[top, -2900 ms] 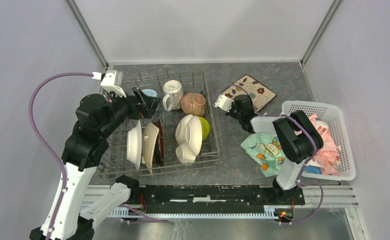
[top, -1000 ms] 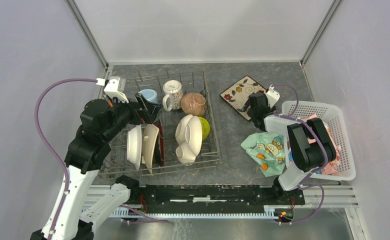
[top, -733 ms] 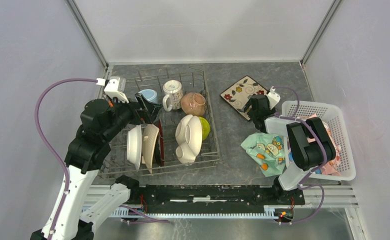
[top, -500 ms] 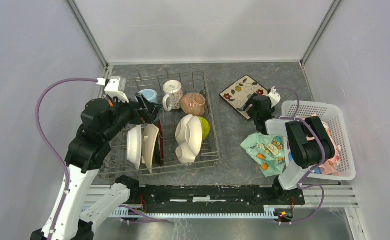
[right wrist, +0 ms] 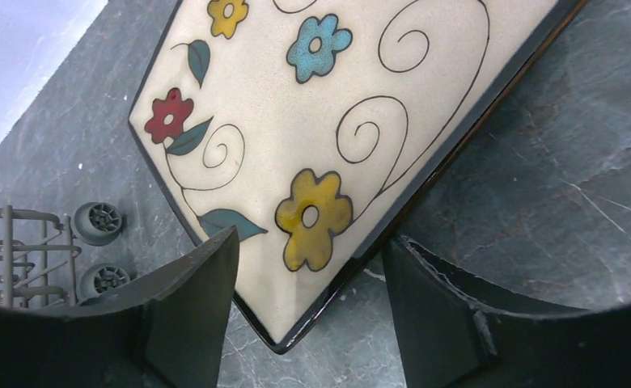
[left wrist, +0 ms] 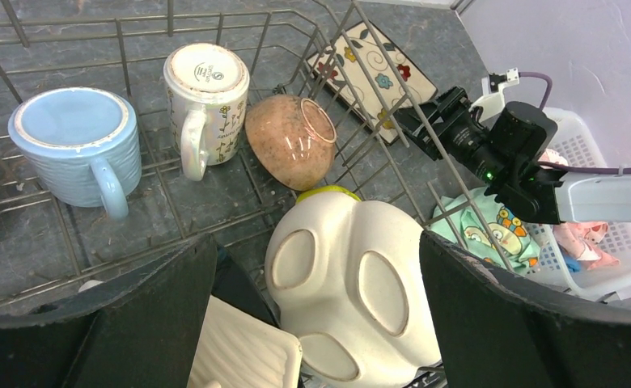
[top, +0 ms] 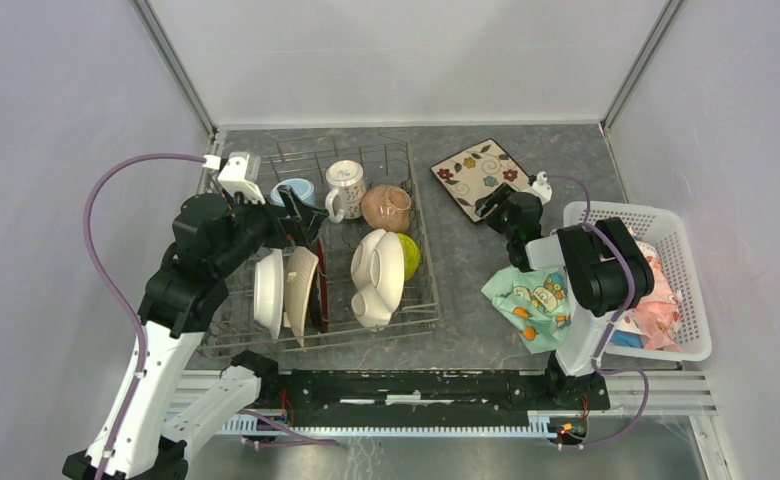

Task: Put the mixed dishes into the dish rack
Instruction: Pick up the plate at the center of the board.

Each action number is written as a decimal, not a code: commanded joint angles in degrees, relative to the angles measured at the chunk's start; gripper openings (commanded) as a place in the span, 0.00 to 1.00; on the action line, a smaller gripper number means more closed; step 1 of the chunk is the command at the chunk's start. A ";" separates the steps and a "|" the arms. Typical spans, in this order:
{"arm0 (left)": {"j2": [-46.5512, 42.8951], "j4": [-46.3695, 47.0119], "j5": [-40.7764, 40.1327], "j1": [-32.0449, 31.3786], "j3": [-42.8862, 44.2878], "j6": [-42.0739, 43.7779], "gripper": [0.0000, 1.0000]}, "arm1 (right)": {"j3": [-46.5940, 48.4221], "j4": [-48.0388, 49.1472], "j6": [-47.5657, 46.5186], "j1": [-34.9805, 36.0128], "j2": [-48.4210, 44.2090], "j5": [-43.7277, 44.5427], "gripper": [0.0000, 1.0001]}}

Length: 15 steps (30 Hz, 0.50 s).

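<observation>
The grey wire dish rack [top: 422,232] stands left of centre. In it are a light-blue mug [top: 296,188], a white patterned mug [top: 344,185], a tan bowl [top: 386,207] on its side, the cream three-section plate [top: 378,275], a lime-green bowl [top: 410,256] and upright plates [top: 284,288]. My left gripper [left wrist: 316,242] hangs open over the left part of the rack, holding nothing. A square flowered plate [top: 476,173] lies flat on the table right of the rack. My right gripper [right wrist: 311,246] is open, its jaws on either side of that plate's [right wrist: 320,121] near corner.
A teal patterned cloth [top: 528,300] lies crumpled near the right arm's base. A white perforated basket [top: 688,262] at the right edge holds a pink cloth [top: 656,305]. Booth walls close in the back and sides.
The flowered plate has turned and slid toward the back left. My right gripper followed it, its jaws narrowing round the corner. The left arm barely shifted.
</observation>
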 commanded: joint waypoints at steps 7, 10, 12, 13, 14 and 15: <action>1.26 2.54 0.16 -0.25 0.96 -0.19 1.00 | 1.61 4.54 7.27 -0.31 6.08 -0.87 0.50; 1.15 2.49 -0.07 -0.25 0.84 -0.28 1.00 | 1.41 6.18 7.79 -0.44 6.14 0.10 0.38; 1.25 2.47 -0.30 -0.20 0.87 -0.41 1.00 | 0.94 8.13 8.44 -0.71 5.96 0.23 0.30; 1.27 2.52 -0.33 -0.25 0.91 -0.45 1.00 | 0.76 9.73 8.81 -0.69 5.90 0.21 0.27; 1.30 2.53 -0.33 -0.23 0.99 -0.53 1.00 | 0.87 10.61 9.11 -0.78 5.87 0.09 0.25; 1.46 2.49 -0.33 -0.24 1.14 -0.51 1.00 | 1.04 11.13 9.46 -0.84 5.73 0.15 0.22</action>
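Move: The plate's middle lies about 7 cm ahead of my right hand, 1 cm left and barely lower; its nearest corner and right-hand rim already sit between my open fingers. The brown bowl in the rack is some 23 cm to this hand's left, nearly level fore and aft, and the green cloth about 21 cm back and 9 cm right. From my left hand the plate is roughly 25 cm ahead, 32 cm right and 32 cm below. I close my right fingers from wide open to about a quarter open around the plate's near right rim, left finger over the flowered face and right finger outside the rim. As they close I ease the hand about 1 cm forward and 1 cm down, rolling it some 10 degrees so its left side rises. ##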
